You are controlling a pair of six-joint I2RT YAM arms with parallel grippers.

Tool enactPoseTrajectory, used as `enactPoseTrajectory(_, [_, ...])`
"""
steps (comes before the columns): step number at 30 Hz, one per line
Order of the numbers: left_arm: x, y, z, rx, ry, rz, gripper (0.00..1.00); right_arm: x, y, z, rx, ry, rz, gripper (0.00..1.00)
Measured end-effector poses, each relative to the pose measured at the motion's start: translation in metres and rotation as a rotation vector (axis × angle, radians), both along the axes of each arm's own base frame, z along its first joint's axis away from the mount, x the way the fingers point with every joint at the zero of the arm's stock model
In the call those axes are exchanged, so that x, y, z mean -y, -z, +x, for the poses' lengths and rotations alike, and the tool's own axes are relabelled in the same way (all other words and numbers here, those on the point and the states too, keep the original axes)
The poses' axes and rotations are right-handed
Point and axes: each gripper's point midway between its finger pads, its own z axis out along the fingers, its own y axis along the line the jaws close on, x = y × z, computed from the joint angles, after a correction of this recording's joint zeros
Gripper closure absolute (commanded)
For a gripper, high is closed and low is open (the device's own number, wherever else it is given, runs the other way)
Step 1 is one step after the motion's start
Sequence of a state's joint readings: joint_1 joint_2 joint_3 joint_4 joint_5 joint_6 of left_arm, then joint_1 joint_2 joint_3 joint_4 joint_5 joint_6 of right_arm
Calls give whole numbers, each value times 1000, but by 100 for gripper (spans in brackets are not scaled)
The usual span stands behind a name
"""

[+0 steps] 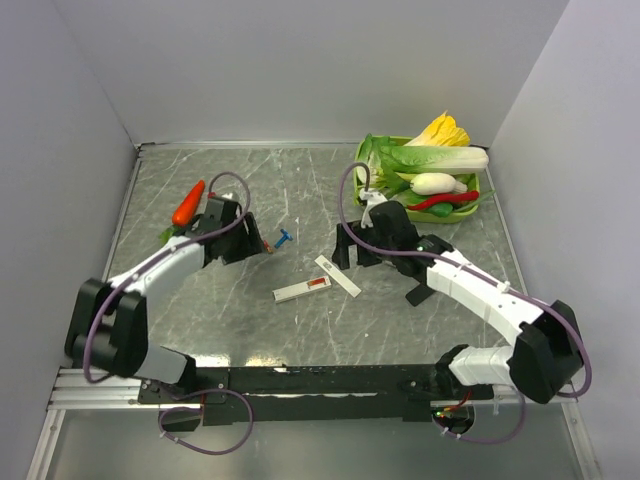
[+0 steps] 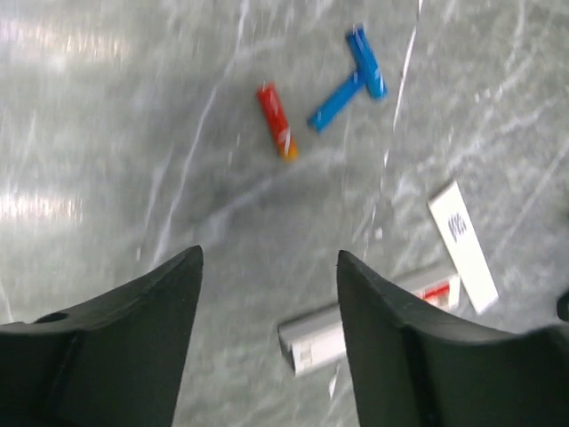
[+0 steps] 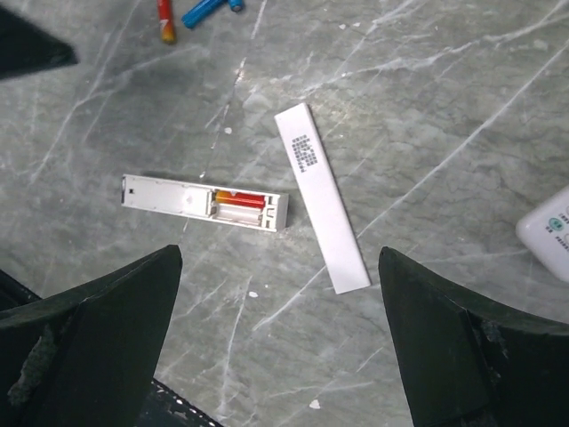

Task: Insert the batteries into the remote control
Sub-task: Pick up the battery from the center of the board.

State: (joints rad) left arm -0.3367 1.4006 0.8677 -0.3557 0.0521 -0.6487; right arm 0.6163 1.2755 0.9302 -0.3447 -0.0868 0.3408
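Note:
The slim white remote control (image 3: 169, 194) lies on the table with its back open; one red-orange battery (image 3: 240, 198) sits in its compartment, beside an empty slot. It also shows in the top view (image 1: 298, 291). Its white back cover (image 3: 321, 197) lies loose just right of it. A second red-orange battery (image 2: 276, 121) lies loose on the table next to two blue batteries touching in a T shape (image 2: 348, 86). My left gripper (image 2: 269, 267) is open and empty, near side of that battery. My right gripper (image 3: 280, 267) is open and empty above the table, near the remote and cover.
A green tray (image 1: 372, 146) of toy vegetables stands at the back right. A toy carrot (image 1: 188, 203) lies at the back left. A wider white remote (image 3: 551, 231) shows at the right edge of the right wrist view. A dark object (image 1: 418, 293) lies by the right arm.

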Motion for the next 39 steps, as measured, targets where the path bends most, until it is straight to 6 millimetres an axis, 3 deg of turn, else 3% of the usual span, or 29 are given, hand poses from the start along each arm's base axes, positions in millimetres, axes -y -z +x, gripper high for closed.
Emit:
enactPoseTrajectory(3, [4, 8, 21, -16, 1, 24, 53, 5, -3, -8, 16, 1, 14, 0])
enactPoseTrajectory(6, [7, 22, 38, -48, 5, 55, 59, 10, -6, -13, 34, 5, 23, 0])
enactPoseTrajectory(11, [7, 49, 54, -107, 7, 108, 60, 18, -1, -17, 37, 21, 16, 1])
enactPoseTrajectory(15, [6, 62, 55, -143, 9, 128, 57, 24, 6, -20, 29, 31, 6, 0])
enactPoseTrajectory(21, [8, 56, 62, -125, 8, 129, 56, 27, 8, -20, 25, 38, 1, 1])
enactPoseTrajectory(26, [9, 62, 70, -131, 3, 138, 58, 27, 9, -21, 23, 33, 4, 1])
enactPoseTrajectory(39, [15, 64, 78, -117, 5, 140, 74, 23, 11, -22, 8, 17, 13, 1])
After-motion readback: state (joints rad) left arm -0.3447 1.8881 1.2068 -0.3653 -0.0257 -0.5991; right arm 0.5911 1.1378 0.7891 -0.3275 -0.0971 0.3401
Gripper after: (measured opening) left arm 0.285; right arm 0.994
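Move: The loose red battery lies about 7 cm ahead of the left gripper, 2 cm to its right and 7 cm below. The crossed blue batteries are roughly 10 cm ahead and 6 cm right of that gripper; the remote control, one red battery already in it, is about 4 cm back and 11 cm right. From the right gripper the loose red battery is some 8 cm ahead, 20 cm left and 13 cm below. Bring the left gripper forward and down onto the loose red battery, about 8 cm out and 6 cm lower, narrowing the half-open fingers on the way. Once down, creep the last couple of centimetres forward along the table, then close the fingertips around the battery. Ease the wide-open right gripper back and right by some 3 cm, clear of the parts. ##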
